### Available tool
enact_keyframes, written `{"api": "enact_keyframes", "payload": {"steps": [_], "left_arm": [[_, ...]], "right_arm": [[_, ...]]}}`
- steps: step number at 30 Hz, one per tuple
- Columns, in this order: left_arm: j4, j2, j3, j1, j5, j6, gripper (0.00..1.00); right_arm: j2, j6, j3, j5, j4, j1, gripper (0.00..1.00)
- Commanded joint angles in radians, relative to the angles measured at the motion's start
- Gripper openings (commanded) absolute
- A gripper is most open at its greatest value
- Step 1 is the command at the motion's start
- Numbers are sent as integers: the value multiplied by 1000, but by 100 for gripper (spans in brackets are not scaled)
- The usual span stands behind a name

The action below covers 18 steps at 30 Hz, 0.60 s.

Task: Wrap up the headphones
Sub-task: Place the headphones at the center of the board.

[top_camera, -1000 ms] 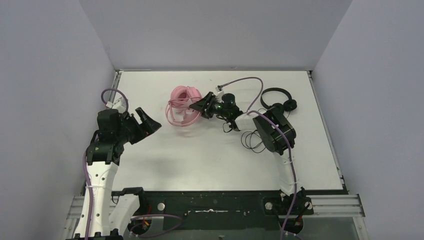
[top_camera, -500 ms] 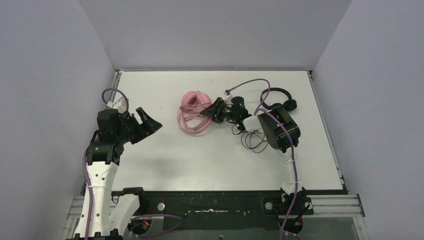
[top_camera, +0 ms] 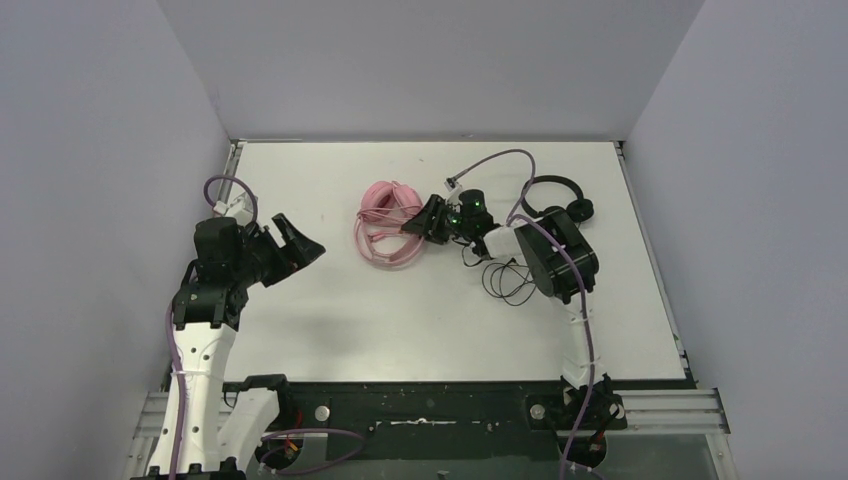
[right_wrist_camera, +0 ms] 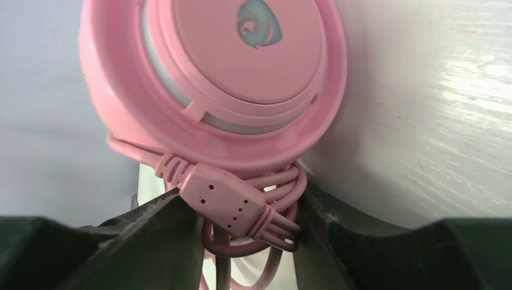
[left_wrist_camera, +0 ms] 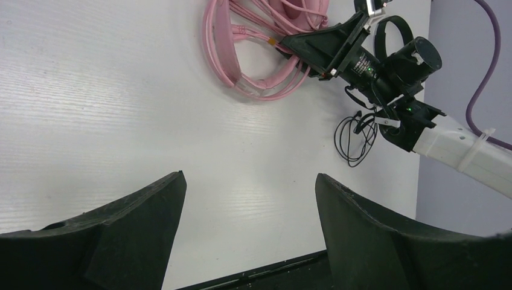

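The pink headphones (top_camera: 383, 198) lie at the table's middle back, their cable looped in a bundle (top_camera: 385, 247) in front of them. My right gripper (top_camera: 426, 216) is opening around that bundle at its right side. In the right wrist view the pink ear cup (right_wrist_camera: 241, 60) fills the top, and the cable strands with their control box (right_wrist_camera: 226, 202) lie between the right gripper's opening fingers. The black headphones (top_camera: 556, 196) lie behind the right arm, with their thin cable (top_camera: 505, 282) coiled in front. My left gripper (top_camera: 300, 245) (left_wrist_camera: 249, 178) hangs open over bare table at the left.
Grey walls close in the white table (top_camera: 400, 330) on three sides. The right arm's purple cable (top_camera: 495, 160) arches over the back of the table. In the left wrist view the table's dark front edge (left_wrist_camera: 265, 275) shows between the fingers.
The right gripper has dragged the pink headphones and their cable bundle a short way to the right, then nearly stopped. The left arm has not moved.
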Motion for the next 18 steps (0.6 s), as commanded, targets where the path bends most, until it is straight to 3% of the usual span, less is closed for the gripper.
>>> {"api": "enact_keyframes", "payload": {"steps": [1, 8, 11, 15, 18], "left_arm": [[60, -2, 20, -2, 31, 4, 76], [46, -9, 34, -4, 27, 13, 76], [41, -13, 34, -4, 26, 20, 76], [35, -16, 43, -4, 24, 46, 77], [32, 1, 78, -15, 50, 88, 84]], "right_arm": [[-83, -118, -5, 87, -135, 5, 53], [-181, -187, -19, 116, -275, 1, 86], [-228, -234, -21, 123, -367, -2, 95], [-321, -306, -46, 120, -487, -15, 100], [-433, -407, -45, 105, -689, -37, 100]]}}
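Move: The right hand's fingers are on the pink cable bundle at the right side of the headphones. The headphones' middle lies about 5 cm to this hand's left, 1 cm ahead and 1 cm lower. The coiled black cable is some 25 cm to the hand's right and 13 cm back, and the black headphones are roughly 38 cm right and 5 cm ahead, both about 4 cm lower. From the idle left hand, the pink headphones lie about 18 cm ahead, 16 cm right and 20 cm down. Opening first and then backing off, the right hand spreads its fingers from under half to fully wide and lets go of the cable bundle. It draws away to the right and back towards its base, about 5 cm in all, gathering speed and rising some 2 cm while the fingers tip about 15 degrees further down. ##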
